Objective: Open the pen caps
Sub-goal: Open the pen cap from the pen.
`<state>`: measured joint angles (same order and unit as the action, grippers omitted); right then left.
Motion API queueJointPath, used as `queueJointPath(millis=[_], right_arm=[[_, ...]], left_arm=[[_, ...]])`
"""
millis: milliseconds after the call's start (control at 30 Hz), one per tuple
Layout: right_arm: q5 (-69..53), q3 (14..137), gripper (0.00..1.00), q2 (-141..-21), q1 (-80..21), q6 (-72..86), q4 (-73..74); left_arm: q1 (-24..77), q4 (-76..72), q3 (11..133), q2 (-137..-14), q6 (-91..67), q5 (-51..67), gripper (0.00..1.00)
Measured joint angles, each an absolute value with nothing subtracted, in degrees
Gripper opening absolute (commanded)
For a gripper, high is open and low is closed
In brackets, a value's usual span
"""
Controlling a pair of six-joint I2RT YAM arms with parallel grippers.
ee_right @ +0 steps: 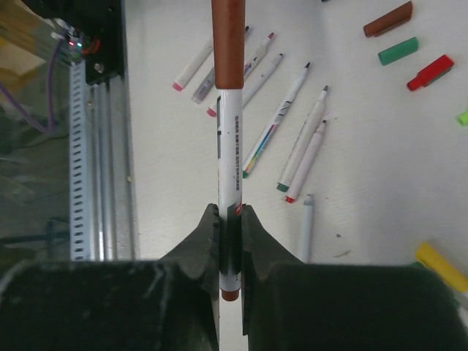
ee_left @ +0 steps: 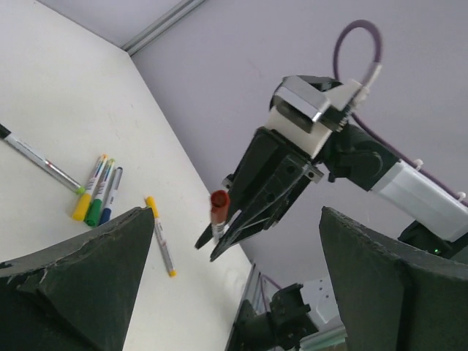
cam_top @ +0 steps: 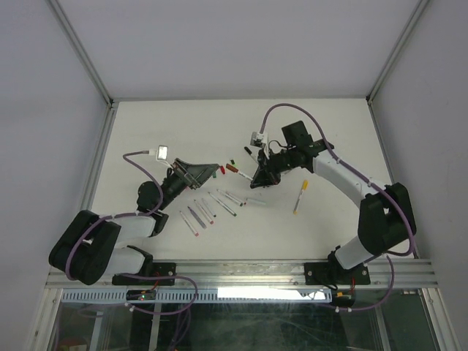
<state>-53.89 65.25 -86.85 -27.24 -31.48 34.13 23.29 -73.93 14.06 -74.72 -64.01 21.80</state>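
Note:
My right gripper (ee_right: 229, 219) is shut on the white barrel of a pen (ee_right: 229, 146). A red-brown pen cap (ee_right: 228, 44) sits on that pen's far end, which points toward the left arm. In the top view this gripper (cam_top: 257, 176) holds the pen (cam_top: 238, 171) above the table's middle. My left gripper (ee_left: 234, 219) stands wide open, its two dark fingers (ee_left: 73, 278) far apart and nothing between them. It faces the capped end (ee_left: 219, 205) from a short way off. Loose pen caps lie on the table: brown (ee_right: 388, 20), green (ee_right: 398, 50) and red (ee_right: 431, 72).
Several pens (cam_top: 212, 206) lie in a loose row in front of the left gripper. A yellow-capped pen (cam_top: 300, 196) lies alone to the right. Yellow, green and blue pens (ee_left: 95, 190) lie together, with another yellow pen (ee_left: 159, 235) nearby. A metal rail (ee_right: 95, 146) runs along the table's near edge.

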Motion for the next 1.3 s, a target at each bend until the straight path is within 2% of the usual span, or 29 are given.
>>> queueJointPath(millis=[133,400,867,933,1033,1067,1300], right_arm=[[-58.8,65.3,0.00,-90.3,-26.7,-24.7,32.5],[-65.1,65.0,0.00,-91.1,-26.7,-17.5,28.6],[-67.1,64.9,0.00,-93.4,-26.7,-13.6,26.6],[-67.2,64.9,0.00,-93.6,-26.7,-13.4,26.6],[-67.5,64.9,0.00,-93.8,-26.8,-13.1,26.5],[-67.5,64.9,0.00,-93.9,-26.8,-13.0,26.4],[-69.2,65.0,0.00,-95.5,-26.8,-12.9,24.1]], left_arm=[[29.2,-75.0,13.6,-74.7,-62.9,14.6,0.93],[34.9,-76.3,13.8,-76.8,-59.5,4.9,0.67],[36.4,-79.9,17.3,-85.8,-59.7,3.6,0.35],[36.4,-80.2,17.6,-86.4,-59.9,4.1,0.27],[36.4,-80.3,17.9,-87.0,-60.3,4.5,0.04],[36.4,-80.4,18.0,-87.2,-60.4,4.6,0.00],[33.6,-78.4,18.7,-85.8,-59.6,6.7,0.00]])
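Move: The brown cap is on the pen in my right hand. From my left hand it lies about 6 cm to the right, 2 cm ahead and 2 cm lower; from my right hand, some 7 cm to the left, 3 cm ahead and 4 cm higher. On the table some 21 cm below my left hand are a loose red cap 11 cm ahead and 2 cm right, a green cap 9 cm ahead and 1 cm left, and two uncapped pens 7 cm right and 1 cm back. I bring my open left hand about 5 cm to the right, slightly back first and then forward and down, closing its fingers to pinch the brown cap, then start a quick tug leftward and forward. My right hand keeps its grip on the barrel, easing some 3 cm left towards the left hand and turning about 20 degrees so the capped end tips forward. ##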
